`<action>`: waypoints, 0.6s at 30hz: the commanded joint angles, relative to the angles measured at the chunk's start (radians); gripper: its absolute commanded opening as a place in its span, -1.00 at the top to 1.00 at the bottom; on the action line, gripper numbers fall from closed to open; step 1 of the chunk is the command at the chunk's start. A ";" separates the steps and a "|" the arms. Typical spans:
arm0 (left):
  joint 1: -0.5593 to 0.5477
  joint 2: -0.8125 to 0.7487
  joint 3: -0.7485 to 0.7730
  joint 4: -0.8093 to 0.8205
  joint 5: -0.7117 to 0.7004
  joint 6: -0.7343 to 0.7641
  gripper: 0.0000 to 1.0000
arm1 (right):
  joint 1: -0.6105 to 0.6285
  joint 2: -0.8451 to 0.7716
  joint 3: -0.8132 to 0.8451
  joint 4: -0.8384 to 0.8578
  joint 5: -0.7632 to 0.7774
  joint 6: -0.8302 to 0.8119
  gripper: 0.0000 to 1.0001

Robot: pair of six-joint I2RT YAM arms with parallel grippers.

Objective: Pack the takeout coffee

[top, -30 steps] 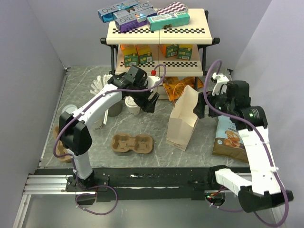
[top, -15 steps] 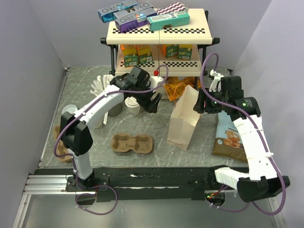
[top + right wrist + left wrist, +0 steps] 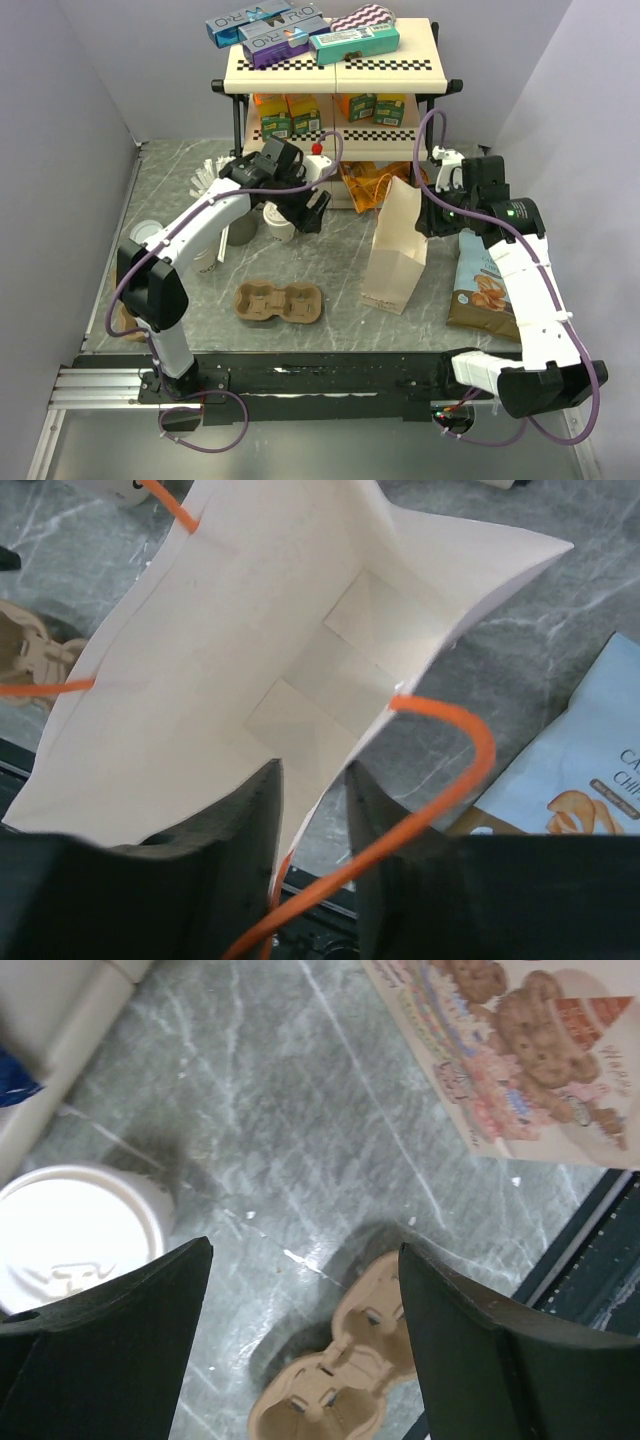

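Note:
The takeout coffee [image 3: 279,224] is a small white paper cup standing by the foot of the shelf; its round white top [image 3: 70,1245] shows at the lower left of the left wrist view. My left gripper [image 3: 313,208] [image 3: 305,1250] hangs just right of the cup, open wide with nothing between its fingers. A cream paper bag [image 3: 395,260] [image 3: 250,650] with orange handles [image 3: 470,740] stands open-mouthed right of centre. My right gripper [image 3: 428,218] [image 3: 312,770] is at the bag's top right edge. Its fingers are narrowed, one on each side of the bag's wall, and a gap still shows.
A brown pulp cup carrier [image 3: 279,303] [image 3: 335,1380] lies in front of the cup. A blue chips bag [image 3: 488,290] [image 3: 580,780] lies at the right, and the paper bag's printed side shows in the left wrist view. The stocked shelf [image 3: 335,70] stands behind, with a flat lid [image 3: 146,232] at far left.
My right gripper's fingers have closed in around the bag's edge. The bag has stood up straighter and shifted right. My left gripper has drifted slightly left, still open.

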 commanded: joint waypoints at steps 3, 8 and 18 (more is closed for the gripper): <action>0.011 -0.071 -0.001 0.024 -0.008 0.018 -0.63 | 0.008 -0.010 0.036 -0.037 -0.023 -0.132 0.45; 0.013 -0.082 -0.015 0.021 -0.004 0.018 -0.63 | 0.008 -0.007 0.097 -0.048 -0.073 -0.215 0.67; 0.013 -0.070 -0.001 0.018 0.007 0.018 -0.63 | 0.008 0.068 0.158 -0.066 -0.216 -0.424 0.87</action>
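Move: Just at the right hand's half-open fingers is the takeout bag, its right-hand rim already between them; the bag's middle lies about 6 cm left, 4 cm back and 11 cm below. The snack bag is some 16 cm to the hand's right and 4 cm back, the cup carrier roughly 32 cm left and 9 cm back, both on the table about 23 cm down. For the left hand, the takeout bag is about 19 cm right, 10 cm back and slightly lower. Closing almost shut, the right fingers pinch the takeout bag's rim beside the orange handle, the hand nearly staying in place at first. It then rises about 3.5 cm, drawing the rim up, while the wrist turns some 15 degrees counter-clockwise and the fingertips tilt up about 10. ##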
